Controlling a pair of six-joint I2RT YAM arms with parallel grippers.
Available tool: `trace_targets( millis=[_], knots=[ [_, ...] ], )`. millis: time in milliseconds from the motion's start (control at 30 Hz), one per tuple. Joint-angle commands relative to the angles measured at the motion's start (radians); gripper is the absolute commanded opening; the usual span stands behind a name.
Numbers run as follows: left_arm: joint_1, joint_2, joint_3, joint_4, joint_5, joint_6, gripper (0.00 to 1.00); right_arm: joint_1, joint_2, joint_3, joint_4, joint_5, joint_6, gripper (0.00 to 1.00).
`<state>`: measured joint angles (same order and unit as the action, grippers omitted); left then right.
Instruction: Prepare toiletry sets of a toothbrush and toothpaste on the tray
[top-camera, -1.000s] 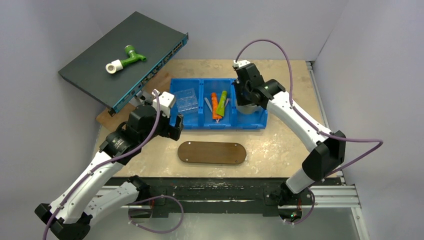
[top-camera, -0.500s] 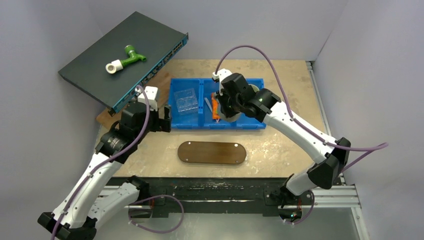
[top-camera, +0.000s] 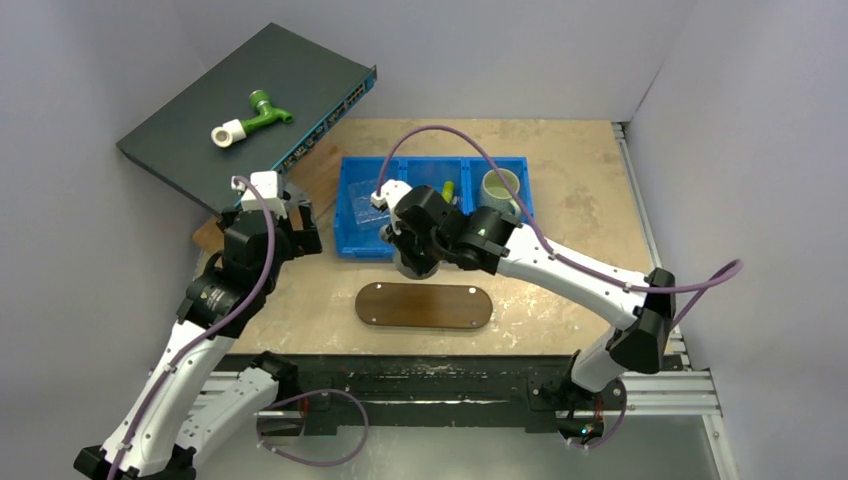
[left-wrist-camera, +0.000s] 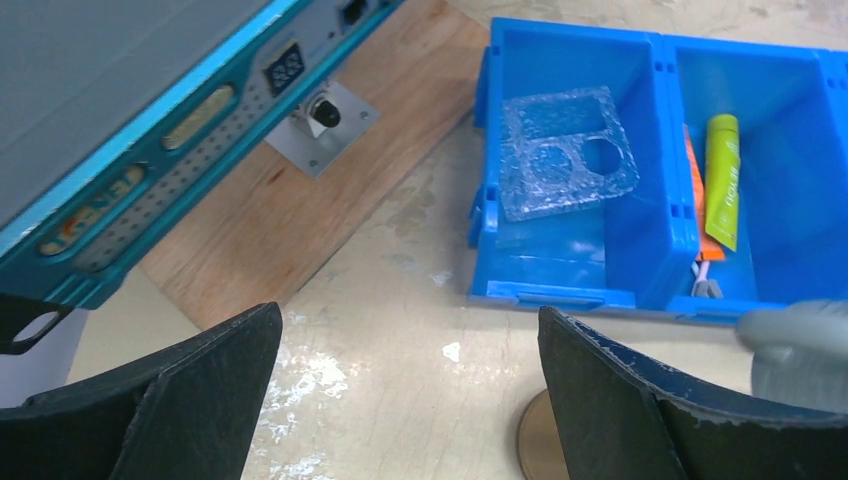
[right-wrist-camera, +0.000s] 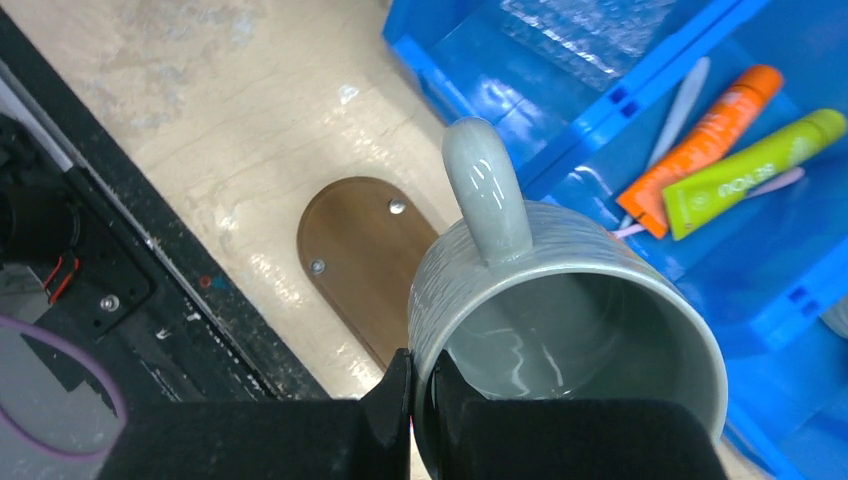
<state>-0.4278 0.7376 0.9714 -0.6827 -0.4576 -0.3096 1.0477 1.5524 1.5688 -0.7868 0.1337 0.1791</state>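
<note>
My right gripper (right-wrist-camera: 420, 375) is shut on the rim of a grey mug (right-wrist-camera: 560, 310), which hangs over the front wall of the blue bin (right-wrist-camera: 590, 150) and the left end of the dark-brown oval tray (right-wrist-camera: 365, 260). In the bin's middle compartment lie an orange tube (right-wrist-camera: 710, 135), a lime-green tube (right-wrist-camera: 755, 170), a white toothbrush (right-wrist-camera: 680, 95) and the tip of a pink one (right-wrist-camera: 775, 182). My left gripper (left-wrist-camera: 410, 360) stands open over bare table left of the bin, holding nothing. From above, the tray (top-camera: 425, 305) lies empty in front of the bin.
A second mug (top-camera: 500, 187) stands in the bin's right compartment. A clear plastic piece (left-wrist-camera: 565, 150) lies in the left one. A dark network switch (top-camera: 250, 110) with a green-white tap fitting (top-camera: 250, 118) overhangs a wooden board (left-wrist-camera: 330, 190) at the back left.
My right arm swung left from the bin's right compartment with the grey mug, ending over the bin's front and the tray's left end. The left arm drew back to the left.
</note>
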Motion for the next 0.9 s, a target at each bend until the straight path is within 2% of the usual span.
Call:
trace_targets(
  millis=[0,533,867],
  knots=[
    [0.011,-0.011,0.027,-0.006,-0.095,-0.05,1.0,0.053,0.017,0.04,0.104,-0.002,0.007,0.0],
    [0.017,-0.034,0.037,-0.077,-0.358,-0.19,1.0,0.133,0.172,0.085,0.135,-0.03,0.045,0.0],
    [0.017,-0.031,0.048,-0.101,-0.389,-0.214,1.0,0.149,0.265,0.156,0.115,-0.014,0.071,0.0]
  ],
)
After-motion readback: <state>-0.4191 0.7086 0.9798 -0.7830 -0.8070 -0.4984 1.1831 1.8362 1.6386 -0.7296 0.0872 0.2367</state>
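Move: The right hand already holds the grey mug by its rim; the tray's left end lies about 7 cm to the left, 2 cm back and roughly 20 cm below. The blue box's middle is some 20 cm ahead and 2 cm right, the clear holder in it about 21 cm ahead and 10 cm left, the green mug 23 cm ahead and 17 cm right, all well below. For the left hand, that tray end is about 19 cm right and 5 cm back, far below. Keeping its pinch on the grey mug's rim, the right hand lowers it some 8 cm while carrying it about as far left, drawing back at first, from in front of the blue box to over the tray's left end; the wrist tilts only slightly. The left hand, empty and open, swings about 6 cm left, turning some 20 degrees counter-clockwise, away from the tray. ##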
